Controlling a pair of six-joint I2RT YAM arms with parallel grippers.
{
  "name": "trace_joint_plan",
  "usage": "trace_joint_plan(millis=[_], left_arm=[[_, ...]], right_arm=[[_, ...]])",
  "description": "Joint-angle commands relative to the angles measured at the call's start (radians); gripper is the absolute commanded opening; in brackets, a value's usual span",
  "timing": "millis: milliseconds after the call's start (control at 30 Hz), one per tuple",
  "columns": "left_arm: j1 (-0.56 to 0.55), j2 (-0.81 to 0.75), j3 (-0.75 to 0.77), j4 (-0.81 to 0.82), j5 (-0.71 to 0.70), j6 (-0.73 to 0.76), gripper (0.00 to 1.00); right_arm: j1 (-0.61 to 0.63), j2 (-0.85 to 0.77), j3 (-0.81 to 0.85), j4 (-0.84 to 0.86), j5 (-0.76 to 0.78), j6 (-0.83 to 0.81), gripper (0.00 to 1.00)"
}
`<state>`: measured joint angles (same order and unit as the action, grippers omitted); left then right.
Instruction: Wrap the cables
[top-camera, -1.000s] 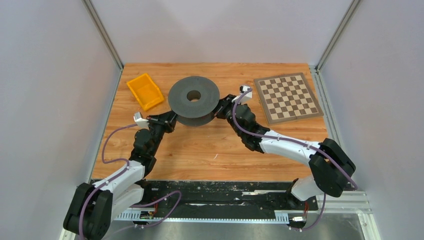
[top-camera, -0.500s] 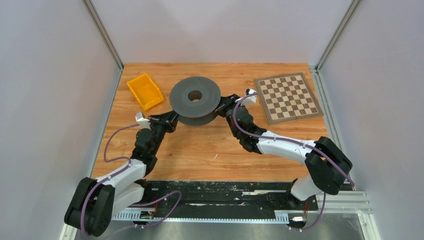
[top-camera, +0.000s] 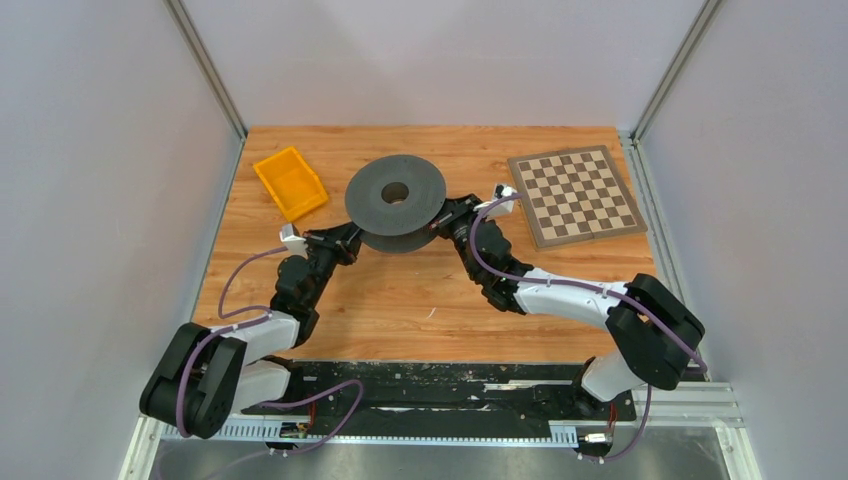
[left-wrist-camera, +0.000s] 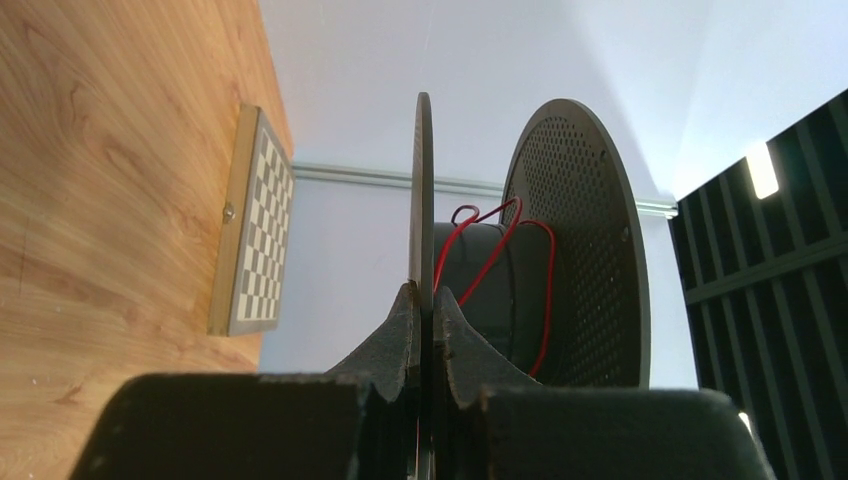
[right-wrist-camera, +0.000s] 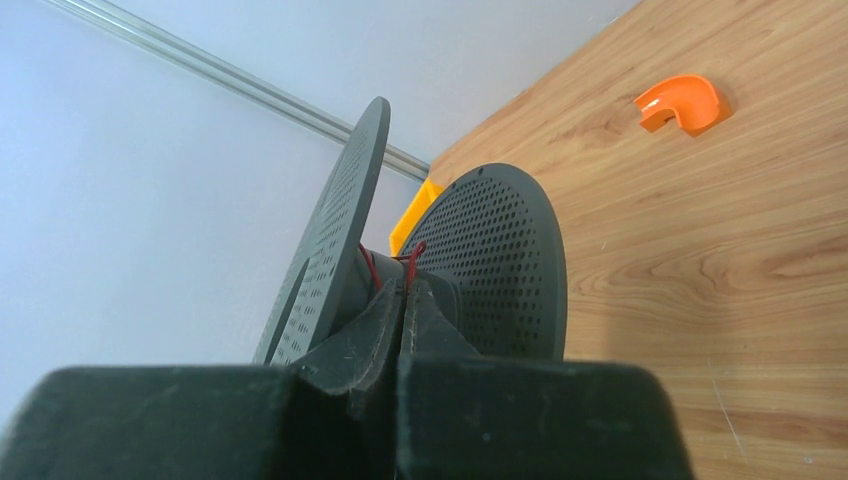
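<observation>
A dark grey spool (top-camera: 395, 200) with two perforated flanges is held up in the air above the middle far part of the table, tilted between my two grippers. A thin red cable (left-wrist-camera: 549, 290) lies in loose windings round its core. My left gripper (top-camera: 352, 238) is at the spool's near-left side; in the left wrist view this gripper (left-wrist-camera: 424, 300) is shut on the edge of the thin flange (left-wrist-camera: 424, 190). My right gripper (top-camera: 443, 218) reaches in between the flanges from the right. Seen from the right wrist, the gripper (right-wrist-camera: 402, 290) is shut on the red cable (right-wrist-camera: 412, 255) just off the core.
An orange bin (top-camera: 290, 182) sits left of the spool at the far left. A chessboard (top-camera: 575, 195) lies at the far right. A small orange curved piece (right-wrist-camera: 680, 100) rests on the wood in the right wrist view. Grey walls enclose the table.
The spool has shifted a little to the right. My left arm has followed it rightward, still gripping the flange. The right gripper has drawn slightly nearer and to the right.
</observation>
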<state>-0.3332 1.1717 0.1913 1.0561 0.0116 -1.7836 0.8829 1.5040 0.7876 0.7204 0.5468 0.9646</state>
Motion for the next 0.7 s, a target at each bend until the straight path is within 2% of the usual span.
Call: trace_joint_plan(millis=[0, 167, 367, 533, 667], left_arm=[[-0.004, 0.002, 0.009, 0.234, 0.026, -0.058, 0.00], [-0.004, -0.017, 0.005, 0.203, 0.027, -0.044, 0.00], [-0.003, -0.031, -0.002, 0.196, 0.025, -0.037, 0.00], [-0.004, -0.070, -0.003, 0.159, -0.001, -0.014, 0.00], [-0.003, -0.111, -0.002, 0.104, -0.008, 0.017, 0.00]], right_arm=[[0.004, -0.016, -0.005, 0.072, -0.025, 0.024, 0.00], [0.004, -0.013, -0.024, 0.104, -0.036, 0.016, 0.01], [0.005, -0.022, -0.029, 0.092, -0.038, 0.021, 0.18], [0.006, -0.054, -0.018, -0.006, -0.015, 0.020, 0.24], [0.005, -0.075, -0.010, -0.084, -0.003, 0.021, 0.34]])
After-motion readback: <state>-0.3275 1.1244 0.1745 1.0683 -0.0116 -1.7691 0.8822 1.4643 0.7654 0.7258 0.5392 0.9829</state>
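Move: The left fingers already pinch the lower flange's near-left edge; the spool's middle lies about 5 cm ahead, 8 cm right and 4 cm above. For the closed right fingers between the flanges, it is some 5 cm ahead and 8 cm left, about level, with red cable on its hub. The orange elbow stands on the table roughly 20 cm ahead of the right hand, 5 cm left and 20 cm below. Right fingers open about a third beside the hub, rising about 1 cm, while the left keeps pinching the flange. ##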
